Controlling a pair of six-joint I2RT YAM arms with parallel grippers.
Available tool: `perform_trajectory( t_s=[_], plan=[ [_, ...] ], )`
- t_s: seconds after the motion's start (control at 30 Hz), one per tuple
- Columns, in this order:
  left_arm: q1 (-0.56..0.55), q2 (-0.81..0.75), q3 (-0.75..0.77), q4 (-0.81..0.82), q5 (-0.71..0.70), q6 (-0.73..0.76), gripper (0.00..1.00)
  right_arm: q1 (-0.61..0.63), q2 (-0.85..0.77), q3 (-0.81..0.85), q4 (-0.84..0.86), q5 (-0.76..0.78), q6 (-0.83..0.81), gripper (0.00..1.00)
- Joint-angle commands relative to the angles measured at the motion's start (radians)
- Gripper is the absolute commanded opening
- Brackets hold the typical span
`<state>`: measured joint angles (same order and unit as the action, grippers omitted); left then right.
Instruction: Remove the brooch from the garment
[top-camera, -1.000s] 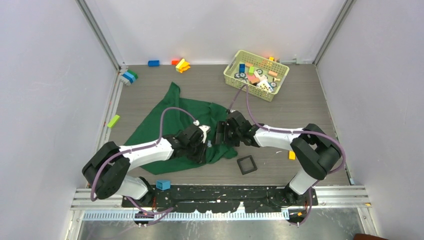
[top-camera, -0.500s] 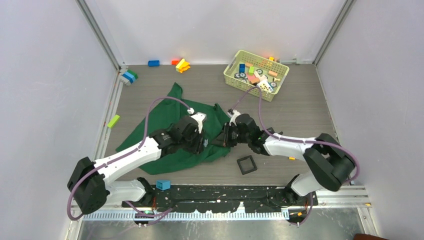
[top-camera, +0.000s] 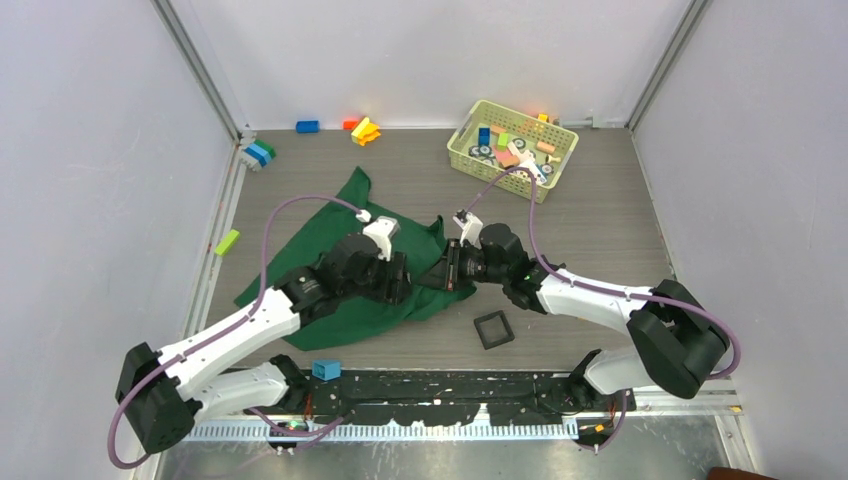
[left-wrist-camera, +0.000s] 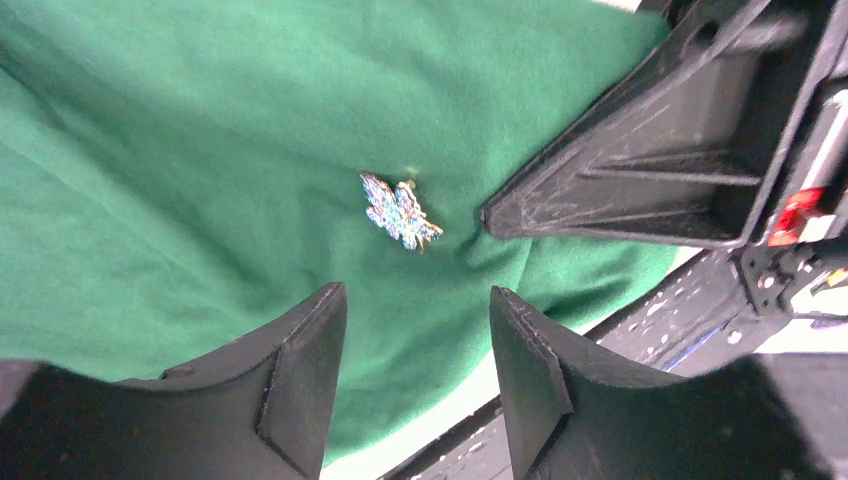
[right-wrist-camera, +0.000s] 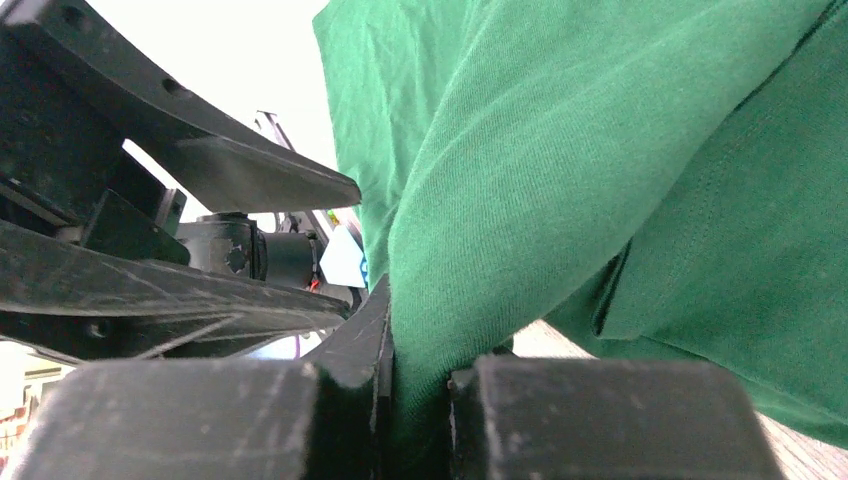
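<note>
The dark green garment (top-camera: 330, 240) lies crumpled at the table's middle. The brooch (left-wrist-camera: 400, 212), a tiny pale spiky leaf-like pin, sits on the green cloth (left-wrist-camera: 200, 150) in the left wrist view, just beyond my left fingertips. My left gripper (left-wrist-camera: 415, 310) is open and empty, hovering over the cloth; from above it (top-camera: 398, 283) sits over the garment's right part. My right gripper (right-wrist-camera: 420, 385) is shut on a fold of the garment (right-wrist-camera: 560, 150) and holds it lifted; from above it (top-camera: 447, 272) is at the garment's right edge. The brooch is hidden in the top view.
A small black square tray (top-camera: 493, 329) lies on the table right of the garment. A yellow-green basket (top-camera: 465, 150) of toy blocks stands at the back right. Loose coloured blocks lie by the back wall (top-camera: 364, 129), the left rail (top-camera: 227, 242) and the near edge (top-camera: 326, 369).
Both arms have moved away from the bases. My left gripper has shifted up over the garment. My right gripper has pulled the garment's right edge up and back with it.
</note>
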<state>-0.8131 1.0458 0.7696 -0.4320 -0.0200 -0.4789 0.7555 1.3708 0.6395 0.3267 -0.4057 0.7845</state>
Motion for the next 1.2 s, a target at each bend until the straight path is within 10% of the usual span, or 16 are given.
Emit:
perform_trajectory(
  t_s=[0.0,0.73,1.17],
  plan=[
    [0.036,-0.054,-0.01,0.08,0.011,-0.07,0.57,0.004,-0.016,0.004,0.089,-0.026,-0.013,0.01],
    [0.053,0.113,0.026,0.134,0.052,-0.105,0.38,0.011,-0.031,-0.02,0.127,-0.036,-0.004,0.01],
    [0.087,0.105,0.003,0.131,0.049,-0.072,0.0,0.011,-0.028,0.0,0.022,0.064,-0.027,0.01]
  ],
)
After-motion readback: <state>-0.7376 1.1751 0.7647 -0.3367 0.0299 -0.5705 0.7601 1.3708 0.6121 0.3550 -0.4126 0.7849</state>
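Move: The brooch lies about 3 cm ahead of the left fingertips, roughly 1 cm to their right and 2 cm lower, on the raised garment. The fold pinched by the right gripper is some 4 cm right of the left hand, 1 cm ahead and 2 cm below. The black square frame sits on the table, about 17 cm right and 10 cm back. From the right hand, the brooch is about 3 cm left and 2 cm ahead, nearly level with it. The left fingers close from half open to almost shut and pinch the brooch on the garment. To get there the left hand first rises about 1 cm, then sinks some 4 cm while edging forward about 2 cm, tipping slightly further down. The right gripper keeps its hold on the bunched fold beside the brooch, almost still. ##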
